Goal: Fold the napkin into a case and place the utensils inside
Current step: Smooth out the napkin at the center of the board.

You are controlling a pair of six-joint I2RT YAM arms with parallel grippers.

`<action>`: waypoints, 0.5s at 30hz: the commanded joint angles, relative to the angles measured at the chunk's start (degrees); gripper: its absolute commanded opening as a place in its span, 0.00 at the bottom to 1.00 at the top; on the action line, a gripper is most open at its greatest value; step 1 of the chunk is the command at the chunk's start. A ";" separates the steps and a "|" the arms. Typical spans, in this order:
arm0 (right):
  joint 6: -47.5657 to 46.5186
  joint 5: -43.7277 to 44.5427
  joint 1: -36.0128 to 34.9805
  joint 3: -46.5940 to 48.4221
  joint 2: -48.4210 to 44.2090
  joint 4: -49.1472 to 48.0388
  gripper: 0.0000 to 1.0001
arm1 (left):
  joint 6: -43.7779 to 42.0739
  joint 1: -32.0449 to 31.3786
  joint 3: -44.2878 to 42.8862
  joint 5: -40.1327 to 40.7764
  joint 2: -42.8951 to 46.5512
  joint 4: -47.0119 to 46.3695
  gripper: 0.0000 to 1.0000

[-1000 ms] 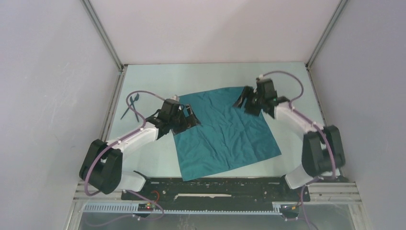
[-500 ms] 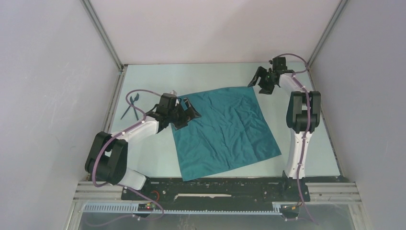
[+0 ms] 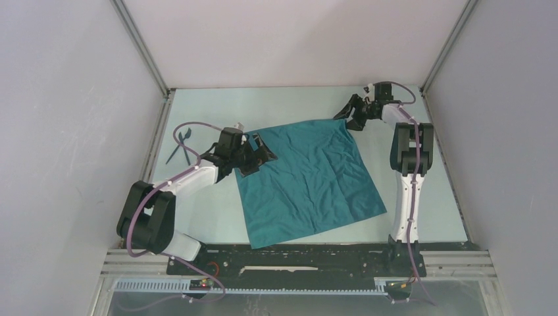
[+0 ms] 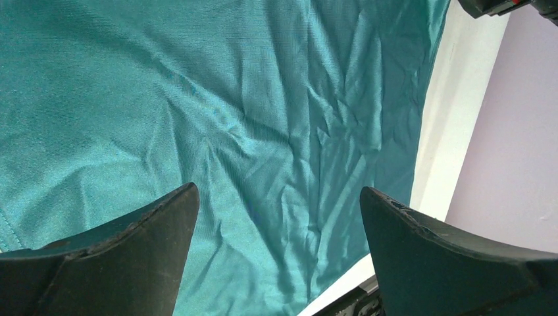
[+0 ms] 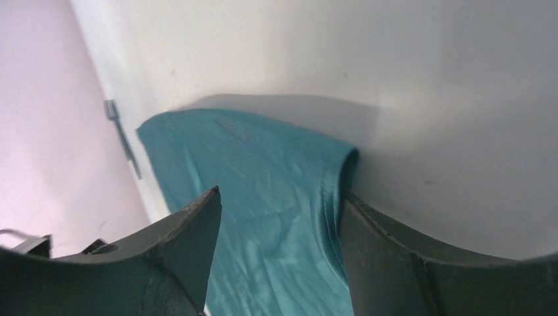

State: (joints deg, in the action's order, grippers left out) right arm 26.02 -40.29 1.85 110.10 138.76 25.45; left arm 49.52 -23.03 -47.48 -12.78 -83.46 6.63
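Note:
The teal napkin [image 3: 309, 181] lies spread flat in one layer on the pale table [image 3: 263, 105], turned a little like a diamond. No case is in view. My left gripper [image 3: 258, 151] hovers open over the napkin's left corner; in the left wrist view its jaws [image 4: 276, 197] stand wide apart above wrinkled napkin [image 4: 263, 99]. My right gripper [image 3: 347, 117] is down at the far right corner, open. In the right wrist view, the right gripper [image 5: 279, 210] straddles the napkin's hemmed edge [image 5: 263, 171]. Thin dark utensils [image 3: 179, 147] lie near the left wall.
Pale enclosure walls with metal corner posts [image 3: 141, 49] close in the table on three sides. A black base rail [image 3: 296, 253] runs along the near edge. A purple cable [image 3: 197, 126] loops from the left arm close to the utensils.
The right arm swung from above the napkin out to its far right corner and lowered; its jaws narrowed a little. The left gripper shifted slightly toward the far side and stayed open.

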 commanded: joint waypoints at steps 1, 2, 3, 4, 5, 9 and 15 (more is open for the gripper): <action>7.94 -10.07 0.20 1.45 1.41 -9.90 0.72 | -1.07 0.04 -1.53 -1.20 1.44 -1.62 1.00; 9.69 -11.07 0.41 1.51 1.86 -12.82 0.71 | -1.09 0.07 -1.62 -1.25 1.31 -1.62 1.00; 12.01 -12.20 0.50 1.94 2.60 -15.42 0.69 | -1.13 0.08 -1.64 -1.32 1.21 -1.62 1.00; 14.74 -13.37 0.60 3.50 3.97 -16.56 0.63 | -1.17 0.08 -1.58 -1.27 1.12 -1.62 1.00; 15.87 -14.66 0.69 5.76 5.49 -16.68 0.59 | -1.18 0.04 -1.56 -1.22 1.15 -1.62 1.00; 19.22 -15.65 0.40 8.95 8.33 -20.88 0.57 | -1.32 0.08 -1.23 -0.99 2.03 -1.58 1.00; 19.63 -15.11 0.70 14.33 10.89 -20.62 0.31 | -2.61 0.28 -1.51 0.54 3.17 -0.32 1.00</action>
State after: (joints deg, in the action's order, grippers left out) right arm 43.97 -54.00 2.24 119.77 149.01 7.49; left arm 49.01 -23.03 -47.48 -12.82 -83.09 6.61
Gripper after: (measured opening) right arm 0.434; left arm 0.996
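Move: The napkin's far right corner lies practically at the right fingertips, about 1 cm to the left and 1 cm below, with its hem against one open finger. From this hand, the far left corner is some 33 cm left and 6 cm back, while the near right corner is about 34 cm back and 9 cm right. From the left hand, the far right corner lies roughly 20 cm ahead, 27 cm right and 7 cm below. The napkin's far right corner, already against the right fingers, is drawn forward towards the far edge of the board, about 5 cm, with the right hand also easing left and rising some 2 cm. The wrist rolls about 20 degrees, its left side lifting so the fingers point less steeply down, while the wide fingers close by nearly half around the cloth. ##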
